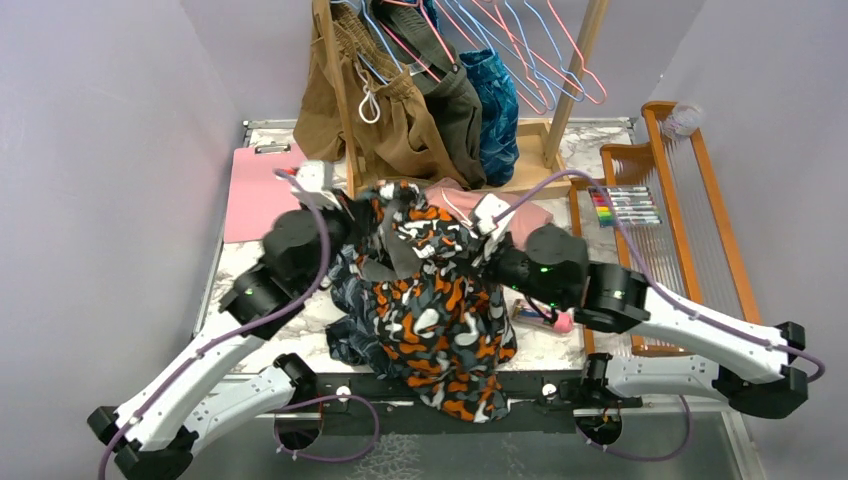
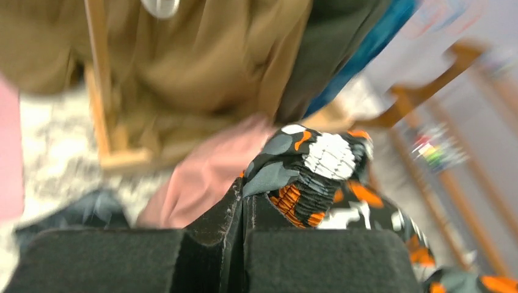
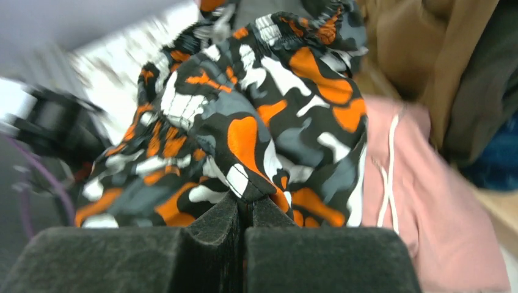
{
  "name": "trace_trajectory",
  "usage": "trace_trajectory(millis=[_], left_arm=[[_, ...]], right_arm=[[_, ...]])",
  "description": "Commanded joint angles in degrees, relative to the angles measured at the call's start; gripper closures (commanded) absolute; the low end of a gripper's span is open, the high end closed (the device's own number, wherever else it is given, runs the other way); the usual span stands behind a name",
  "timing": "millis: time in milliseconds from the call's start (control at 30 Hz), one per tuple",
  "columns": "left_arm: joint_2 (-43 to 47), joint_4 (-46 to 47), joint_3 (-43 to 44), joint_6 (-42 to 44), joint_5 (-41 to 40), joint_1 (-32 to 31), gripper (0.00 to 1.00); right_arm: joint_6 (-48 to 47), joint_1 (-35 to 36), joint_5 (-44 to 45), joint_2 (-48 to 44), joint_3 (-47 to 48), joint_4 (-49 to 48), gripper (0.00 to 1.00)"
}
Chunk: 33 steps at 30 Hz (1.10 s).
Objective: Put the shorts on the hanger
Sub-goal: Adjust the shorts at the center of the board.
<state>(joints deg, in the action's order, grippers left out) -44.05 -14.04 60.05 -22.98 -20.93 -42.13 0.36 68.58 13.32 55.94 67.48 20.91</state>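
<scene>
The shorts (image 1: 435,300), dark with orange, white and grey blobs, are lifted at the top between both arms and drape down over the table's front edge. My left gripper (image 1: 362,212) is shut on their elastic waistband (image 2: 317,177); its jaws (image 2: 244,198) meet on the fabric. My right gripper (image 1: 478,232) is shut on a fold of the same shorts (image 3: 244,140), pinched at the tips (image 3: 247,201). A thin pink wire hanger (image 1: 598,88) hangs among others on the wooden rack at the back, apart from both grippers.
Brown shorts (image 1: 400,120), a dark garment (image 1: 462,110) and a blue printed one (image 1: 495,100) hang on the rack. Dusty-pink shorts (image 1: 525,215) and navy print shorts (image 1: 345,340) lie under the held pair. A pink clipboard (image 1: 255,190) lies at the left, markers (image 1: 628,205) and a wooden frame (image 1: 700,200) at the right.
</scene>
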Motion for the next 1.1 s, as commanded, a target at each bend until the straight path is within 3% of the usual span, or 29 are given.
trace_trajectory(millis=[0, 100, 267, 333, 400, 467, 567, 700, 933, 1067], left_arm=[[2.66, -6.63, -8.81, -6.36, -4.91, -0.23, 1.00], [4.62, -7.50, -11.49, -6.70, -4.87, -0.23, 1.00], [6.17, -9.71, -12.40, -4.94, -5.05, -0.23, 1.00], [6.34, -10.36, -12.66, -4.55, -5.05, -0.23, 0.94], [6.62, -10.83, -13.16, -4.02, -5.02, -0.23, 0.83], [7.02, -11.26, -13.16, -2.64, -4.68, -0.25, 0.59], [7.18, -12.05, -12.25, 0.28, -3.71, -0.23, 0.31], [6.48, -12.33, -9.71, 6.38, -1.77, -0.21, 0.10], [0.49, -10.12, -5.26, 20.65, 7.45, -0.23, 0.06], [-5.49, -8.81, -3.31, 24.46, 6.32, -0.22, 0.06]], right_arm=[[4.63, -4.59, 4.24, -0.38, -4.53, 0.36, 0.99], [5.86, -7.58, 0.50, -0.13, -5.11, 0.16, 0.99], [3.38, -10.27, 1.49, 2.32, -2.28, 0.96, 0.99], [3.26, -13.11, 0.26, 3.51, -3.48, 0.35, 0.99], [4.15, -15.98, -2.69, 3.43, -6.13, -1.37, 0.99], [4.86, -17.04, -4.99, 2.26, -9.01, -3.11, 0.99], [4.76, -17.07, -7.04, 0.76, -11.07, -3.44, 0.99], [3.72, -17.10, -8.54, -0.34, -11.90, -1.67, 0.99], [2.74, -17.07, -9.50, -3.17, -13.54, 0.64, 0.99], [2.74, -17.07, -11.19, -4.78, -14.38, 1.27, 0.99]])
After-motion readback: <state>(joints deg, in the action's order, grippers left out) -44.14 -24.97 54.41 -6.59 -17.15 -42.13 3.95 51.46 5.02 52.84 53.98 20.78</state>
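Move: Both hands already hold the patterned shorts by the waistband. The board's centre, where the shorts go, lies from the left hand about 12 cm to the right, 6 cm back and 20 cm below; the dark blue shorts lie about 18 cm back, 4 cm to its left and as low. From the right hand the centre is roughly 11 cm left, 4 cm ahead and 17 cm below, the pink shorts 14 cm ahead and 5 cm right, equally low. Both hands lower the shorts some 10 cm; the left lets go, the right, still gripping, moves forward-right. ##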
